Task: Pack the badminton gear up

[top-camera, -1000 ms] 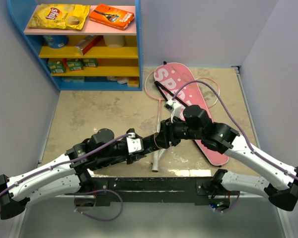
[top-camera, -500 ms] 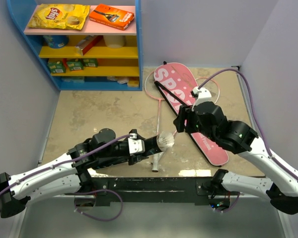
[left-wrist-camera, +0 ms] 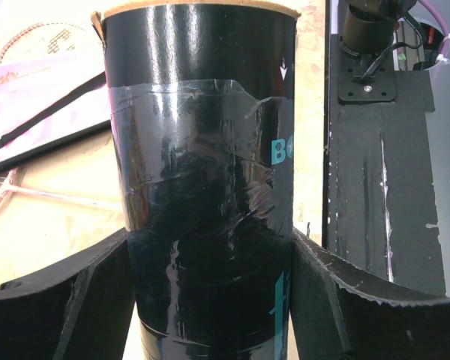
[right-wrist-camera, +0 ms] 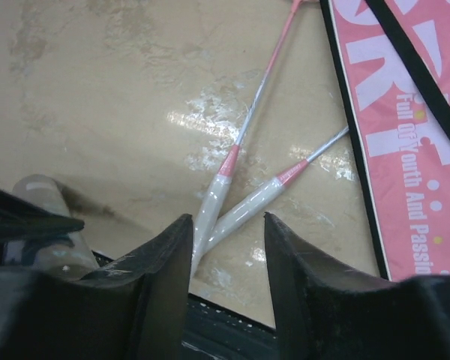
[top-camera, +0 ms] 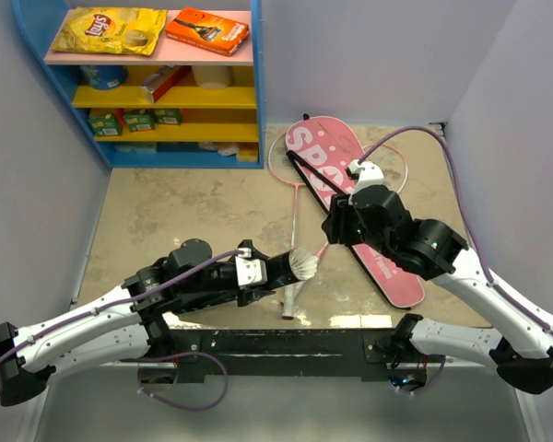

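Note:
My left gripper (top-camera: 251,273) is shut on the long black tube (top-camera: 278,268), held low over the table and pointing right. The tube fills the left wrist view (left-wrist-camera: 202,187) between my fingers (left-wrist-camera: 60,300). A white shuttlecock (top-camera: 302,264) sticks out of the tube's mouth. My right gripper (top-camera: 335,230) is open and empty, above and to the right of that mouth. In the right wrist view it (right-wrist-camera: 226,225) hangs over the two racket handles (right-wrist-camera: 219,196). The two rackets (top-camera: 296,210) lie crossed beside and under the pink "SPORT" bag (top-camera: 343,175).
A blue shelf unit (top-camera: 258,83) with snack packets and boxes stands at the back left. Small white things (top-camera: 226,148) lie on its lowest shelf. Grey walls close both sides. The black base bar (top-camera: 286,341) runs along the near edge.
My right gripper has drawn back from the tube's mouth, up and to the right, and is now empty. A shuttlecock now shows in the tube's mouth. The left arm has hardly moved.

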`<state>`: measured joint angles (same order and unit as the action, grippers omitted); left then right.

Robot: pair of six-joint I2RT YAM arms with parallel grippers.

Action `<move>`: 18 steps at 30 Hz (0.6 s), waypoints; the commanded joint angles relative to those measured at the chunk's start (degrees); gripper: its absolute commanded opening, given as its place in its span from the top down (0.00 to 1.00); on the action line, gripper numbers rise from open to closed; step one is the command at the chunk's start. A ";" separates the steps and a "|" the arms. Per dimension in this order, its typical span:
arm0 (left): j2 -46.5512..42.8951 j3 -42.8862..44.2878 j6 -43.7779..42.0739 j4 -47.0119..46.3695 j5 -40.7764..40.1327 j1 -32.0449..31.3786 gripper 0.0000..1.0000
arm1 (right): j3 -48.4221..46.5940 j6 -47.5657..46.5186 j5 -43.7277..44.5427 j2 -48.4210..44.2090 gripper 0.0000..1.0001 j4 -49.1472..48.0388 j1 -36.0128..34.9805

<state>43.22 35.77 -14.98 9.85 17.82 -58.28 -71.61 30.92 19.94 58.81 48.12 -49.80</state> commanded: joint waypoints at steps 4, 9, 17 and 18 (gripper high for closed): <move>-0.24 2.02 0.66 -4.40 0.46 -0.25 1.00 | -3.26 -2.70 -10.87 -4.40 0.98 -0.13 0.14; 0.11 2.11 0.74 -4.31 0.19 -0.25 1.00 | -2.31 -2.88 -22.75 -4.23 1.00 -1.79 0.05; 0.20 2.11 0.74 -4.22 -0.51 -0.25 1.00 | -0.02 -3.05 -32.24 -2.82 1.00 -4.96 -0.03; 0.28 2.11 0.66 -4.22 -0.60 -0.25 1.00 | 0.59 -3.06 -32.95 -2.65 1.00 -5.57 -0.03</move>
<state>43.64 35.77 -14.98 9.67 17.54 -58.28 -72.40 28.95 -6.81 55.37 46.24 -49.80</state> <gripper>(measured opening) 0.737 0.007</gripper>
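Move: The feathered shuttlecock poking from the tube's mouth lies about 9 cm back and 9 cm left of the right hand, some 5 cm lower. On the table, some 26 cm below this hand, the racket handles lie about 8 cm back and 8 cm left, and the pink racket bag's middle about 16 cm ahead and 11 cm right. From the left hand, which holds the tube, the shuttlecock is about 8 cm right, 2 cm ahead and 3 cm higher. Back and to its left, rising at first by about 3 cm, the right hand swings some 8 cm towards the tube's mouth and turns about 25 degrees counter-clockwise. Its empty fingers shut fully early on, making a closed tip that stops just short of the feathers. The left hand stays in place and keeps its grip around the tube. ##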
